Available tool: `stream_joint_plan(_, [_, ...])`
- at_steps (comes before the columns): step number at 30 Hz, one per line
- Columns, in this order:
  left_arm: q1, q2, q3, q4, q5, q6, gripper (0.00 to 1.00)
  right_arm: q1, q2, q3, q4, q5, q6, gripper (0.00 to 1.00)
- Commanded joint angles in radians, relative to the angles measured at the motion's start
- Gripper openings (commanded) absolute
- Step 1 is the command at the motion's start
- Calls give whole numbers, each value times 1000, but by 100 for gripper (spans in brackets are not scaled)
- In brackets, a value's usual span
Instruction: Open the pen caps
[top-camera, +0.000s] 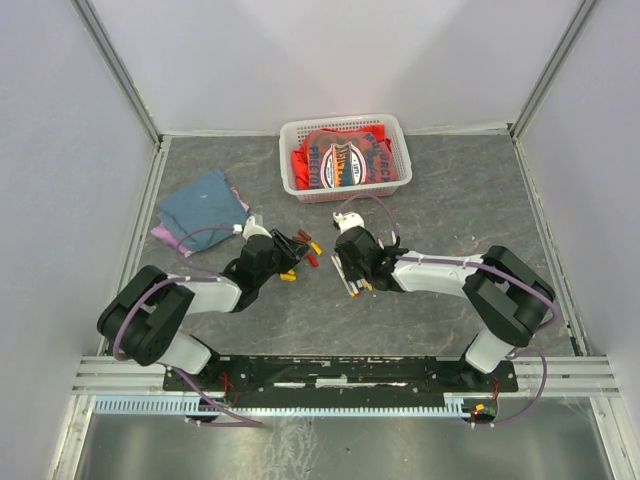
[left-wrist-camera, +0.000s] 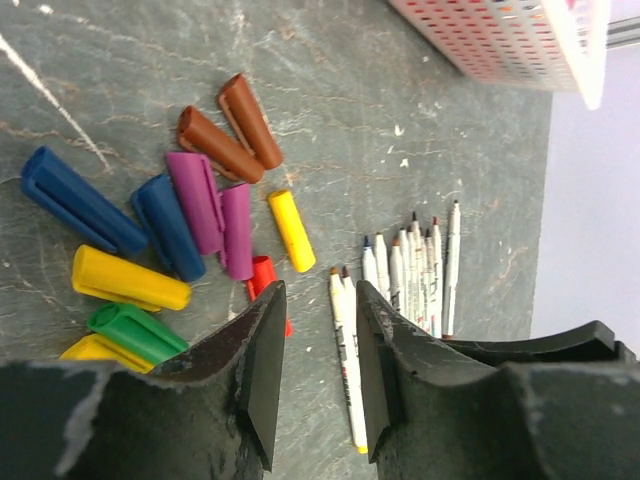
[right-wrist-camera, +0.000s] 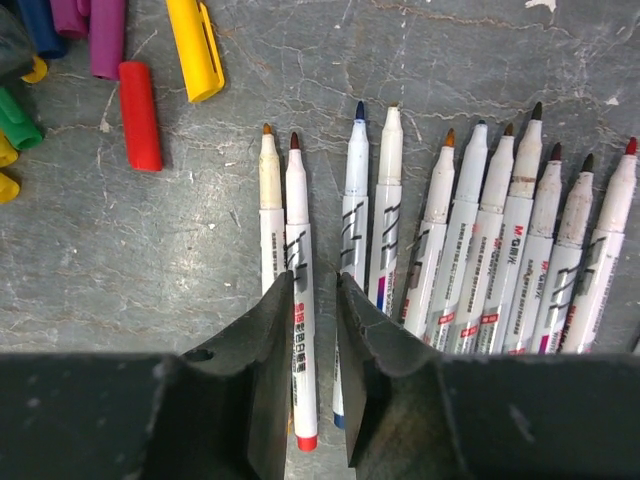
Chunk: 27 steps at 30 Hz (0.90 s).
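Loose pen caps (left-wrist-camera: 205, 205) in brown, blue, purple, yellow, red and green lie scattered on the grey table, under and around my left gripper (left-wrist-camera: 315, 300). That gripper is open, with nothing between its fingers. Two bare pens (left-wrist-camera: 345, 340) lie on the table under its gap. Several uncapped pens (right-wrist-camera: 480, 240) rest side by side in a row. My right gripper (right-wrist-camera: 315, 285) hovers open over the row's left end, above a red-ended pen (right-wrist-camera: 298, 220) that lies flat. From above, the left gripper (top-camera: 290, 252) and right gripper (top-camera: 350, 272) face each other, the left over the caps (top-camera: 300, 255) and the right over the pens.
A white basket (top-camera: 340, 120) holding red cloth stands at the back centre; its corner (left-wrist-camera: 510, 40) shows in the left wrist view. A folded blue cloth (top-camera: 203, 208) lies at the left. A red cap (right-wrist-camera: 140, 115) and a yellow cap (right-wrist-camera: 195, 50) lie beside the pen row.
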<state>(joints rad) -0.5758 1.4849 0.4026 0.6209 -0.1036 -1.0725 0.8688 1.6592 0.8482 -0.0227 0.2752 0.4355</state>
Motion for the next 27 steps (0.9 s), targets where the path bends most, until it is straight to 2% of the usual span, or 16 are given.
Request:
stream_joint_plan(1, [-7,-94,12,-15,-35,70,43,16,-76,47,-20,54,-24,31])
stream_joint_plan(4, [-16,-179,42,-100,-83,160,49,22,-113,51,-50,91,-28,35])
stream_joint_plan(8, [-21,-302,66,-185,-144,275,60,22,-172,52,-94,182,-39,47])
stream_joint_plan(9, [-21,-333,68,-206,-165,305,64,22,-187,51,-106,216,-40,51])
stream_joint_plan(10, [-21,-364,72,-229,-183,335,77,22,-205,47,-118,253,-42,57])
stream_joint_plan(12, [-21,-426,72,-260,-214,400,87,21,-243,37,-140,348,-46,65])
stream_joint_plan(16, [-21,-553,43,-321,-287,487,91,11,-355,-14,-162,520,-59,84])
stream_joint_plan(22, [-21,-706,-13,-401,-386,536,94,-36,-511,-119,-176,717,-52,99])
stream_joint_plan(27, [-21,-795,-64,-414,-445,512,94,-87,-605,-181,-241,784,42,100])
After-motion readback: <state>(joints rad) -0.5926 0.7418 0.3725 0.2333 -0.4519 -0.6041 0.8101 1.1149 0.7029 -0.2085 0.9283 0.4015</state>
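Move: Nothing is left for me to grasp. The red cap lies just under my left hand, about 2 cm right, 1 cm ahead and 4 cm below. From that hand the loose yellow cap is 4 cm ahead and 4 cm right, the purple pair 4 cm ahead and 1 cm left. The red-ended pen lies roughly 2 cm below my right hand, 1 cm left. The blue-tipped pen is some 2 cm right and 1 cm ahead of that hand, the pen cluster about 4 cm ahead and 7 cm right. I back both empty hands off the work, first up, then outwards to their own sides, parting my fingers to wide open. My left hand climbs about 14 cm above the caps and swings left, fingertips tipping up and its left side rising; my right hand climbs similarly and sweeps some 16 cm right, past the pen cluster, tipping up and turning clockwise. ##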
